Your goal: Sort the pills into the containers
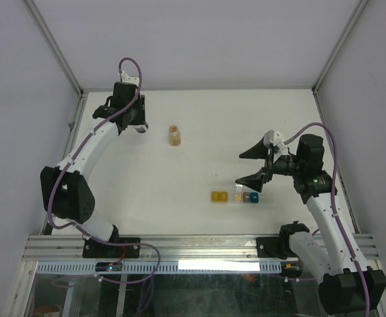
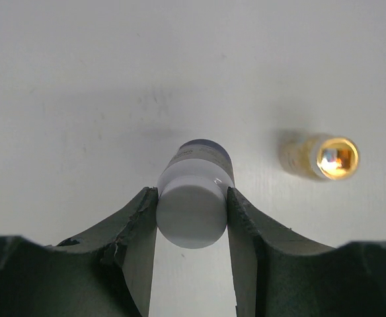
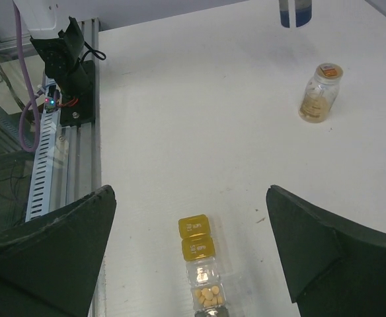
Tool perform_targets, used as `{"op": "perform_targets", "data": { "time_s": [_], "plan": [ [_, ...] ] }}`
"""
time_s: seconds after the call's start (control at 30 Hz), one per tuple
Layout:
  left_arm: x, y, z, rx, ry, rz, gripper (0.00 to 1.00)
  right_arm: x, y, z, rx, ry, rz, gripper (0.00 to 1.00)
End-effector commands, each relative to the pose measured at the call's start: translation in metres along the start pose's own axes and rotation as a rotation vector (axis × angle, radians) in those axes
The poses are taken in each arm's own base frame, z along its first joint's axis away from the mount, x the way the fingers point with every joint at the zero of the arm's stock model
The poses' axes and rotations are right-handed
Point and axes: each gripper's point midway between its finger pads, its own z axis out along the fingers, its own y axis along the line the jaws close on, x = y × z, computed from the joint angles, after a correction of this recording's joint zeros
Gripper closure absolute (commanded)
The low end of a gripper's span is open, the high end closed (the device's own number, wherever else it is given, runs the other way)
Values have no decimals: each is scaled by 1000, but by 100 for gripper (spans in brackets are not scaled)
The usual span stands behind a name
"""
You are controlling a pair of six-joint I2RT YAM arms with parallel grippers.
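My left gripper [image 1: 140, 125] is shut on a small white-capped bottle [image 2: 192, 214] with a dark blue end, at the far left of the table. The same bottle [image 3: 295, 12] shows at the top edge of the right wrist view. The containers [image 1: 234, 197] form a short strip on the near right, yellow at the left end and teal at the right. In the right wrist view the containers [image 3: 197, 246] lie between my fingers, and a clear box holds several pale yellow pills [image 3: 208, 295]. My right gripper [image 1: 239, 169] hangs wide open well above the strip, empty.
A small round amber bottle [image 1: 174, 135] stands right of the left gripper, its gold cap visible in the left wrist view [image 2: 332, 157]. An aluminium rail [image 1: 193, 247] runs along the near edge. White walls enclose the table on the left, right and back.
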Motion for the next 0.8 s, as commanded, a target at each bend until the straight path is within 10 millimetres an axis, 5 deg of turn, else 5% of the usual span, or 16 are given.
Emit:
{"op": "perform_targets", "data": {
  "time_s": [0.0,0.23,0.4,0.6,0.77],
  "plan": [
    [-46,23,37,-66,-46,22,100,-5,-7,0,19,-12,-19,0],
    [-107,12,110,-71,-90,-16,100,-1,-14,-1,40,0,-5,0],
    [-112,0,150,-38,-79,-22,92,4,-19,-1,46,13,20,1],
    [-102,-4,181,-35,-46,-15,67,7,-25,-2,54,20,43,0],
    [-110,-4,180,-40,-65,-15,25,11,-29,-4,60,29,60,1]
  ]
}}
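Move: The left hand holds the white-and-blue bottle upright by its top. It is bound for a bare patch of table about 20 cm ahead, 1 cm to the right and some 14 cm below. The amber jar stands roughly 3 cm ahead and 11 cm to the right of this hand; the table's back edge crosses about 34 cm straight ahead. From the right hand, the bare patch is some 41 cm ahead and 34 cm to the left. Still gripping the bottle by its top, the left hand carries it forward about 20 cm, past the amber jar's left side, almost level at first and then sinking some 8 cm as it slows. At the bottom the fingers open and let go, the wrist tilt unchanged. The empty right hand, wide open, eases about 3 cm forward and down. ##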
